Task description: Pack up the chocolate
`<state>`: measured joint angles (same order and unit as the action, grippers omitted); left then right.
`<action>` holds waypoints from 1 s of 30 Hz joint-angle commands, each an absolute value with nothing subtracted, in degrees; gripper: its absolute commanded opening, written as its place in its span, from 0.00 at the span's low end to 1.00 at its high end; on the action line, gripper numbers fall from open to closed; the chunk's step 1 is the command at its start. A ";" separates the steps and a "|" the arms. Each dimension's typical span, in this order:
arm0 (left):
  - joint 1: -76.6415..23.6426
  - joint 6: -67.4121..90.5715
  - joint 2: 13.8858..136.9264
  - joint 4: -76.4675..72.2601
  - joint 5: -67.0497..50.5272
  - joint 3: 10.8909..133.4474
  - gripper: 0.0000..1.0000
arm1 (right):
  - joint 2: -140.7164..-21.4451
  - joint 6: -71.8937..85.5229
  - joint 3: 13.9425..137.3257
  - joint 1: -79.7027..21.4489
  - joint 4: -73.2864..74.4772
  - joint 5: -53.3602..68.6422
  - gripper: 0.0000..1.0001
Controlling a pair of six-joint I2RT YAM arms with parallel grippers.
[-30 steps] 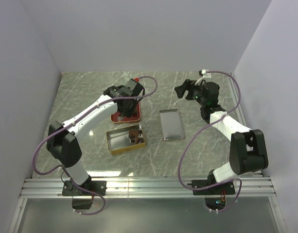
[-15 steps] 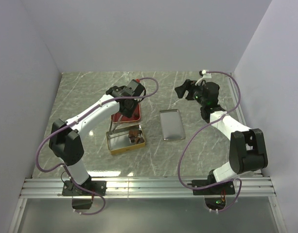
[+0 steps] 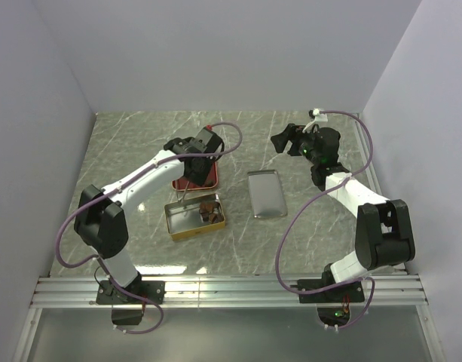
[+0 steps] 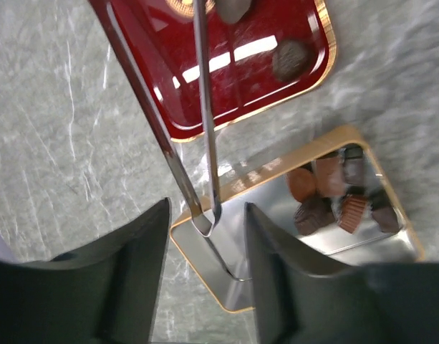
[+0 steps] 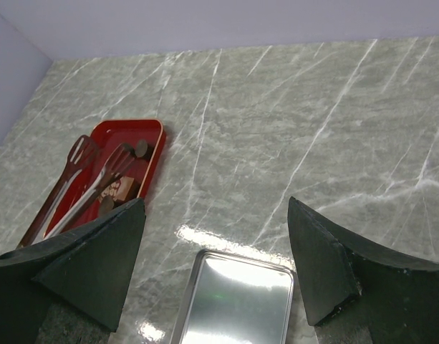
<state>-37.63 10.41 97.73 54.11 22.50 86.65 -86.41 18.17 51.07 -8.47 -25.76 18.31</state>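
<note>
The gold tin (image 3: 175, 228) (image 4: 202, 278) holds several chocolate pieces (image 3: 209, 210) (image 4: 332, 198) at its right end. Another chocolate (image 4: 291, 59) lies in the red tray (image 3: 211, 179) (image 4: 255, 82) behind the tin. Metal tongs (image 3: 184, 192) (image 4: 203, 154) reach from the tray to the tin, their joined end up at its back rim. My left gripper (image 3: 194, 154) (image 4: 205, 211) hangs above them with its jaws apart. The joined end shows between the fingers and touches neither. My right gripper (image 3: 280, 139) (image 5: 215, 265) is open and holds nothing, raised beyond the lid's far end.
A silver lid (image 3: 266, 194) (image 5: 237, 301) lies flat to the right of the tin, below the right gripper. Grey walls close the marble table on the left, back and right. The arm bases sit on a metal rail (image 3: 231, 290) at the near edge.
My left gripper sank a little and its jaws widened. The tongs' joined end swung out of the tray to the tin's back rim. The right arm has not moved.
</note>
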 commanded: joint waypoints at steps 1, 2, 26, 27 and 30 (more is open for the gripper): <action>-36.21 15.64 94.49 50.11 24.52 82.10 0.56 | -86.04 18.19 52.73 -8.09 -27.95 18.98 0.87; -35.86 16.17 93.61 47.92 24.43 81.05 0.58 | -86.04 18.28 52.73 -8.09 -28.12 19.07 0.87; -27.77 18.99 93.78 30.15 13.36 67.76 0.70 | -86.31 18.46 52.65 -7.65 -28.39 19.69 0.87; -27.69 18.90 93.87 29.97 13.27 67.76 0.70 | -86.40 18.46 52.56 -7.65 -28.39 19.69 0.87; -26.99 18.81 94.57 29.27 12.57 67.68 0.70 | -86.48 18.46 52.65 -7.73 -28.39 19.60 0.87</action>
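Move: The tongs lie with their arms in the red tray and their joined end on the near gold box; that joined end is about 11 cm below my left hand, some 3 cm to its left and 2 cm back. From this hand, the red tray's middle is about 9 cm ahead and 1 cm left, and the gold box's middle 8 cm back and 1 cm right, both well below. From my right hand the tongs' joined end is about 29 cm left and 15 cm back. I sink my left hand about 6 cm towards the loose tongs, sliding roughly 3 cm left, mostly early on, and then easing a little forward over their arms. My fingers spread clearly wider as I go, and the wrist rolls some 15 to 20 degrees, counter-clockwise with its left side dipping, so that the open fingers line up to either side of the tongs, still above them. ##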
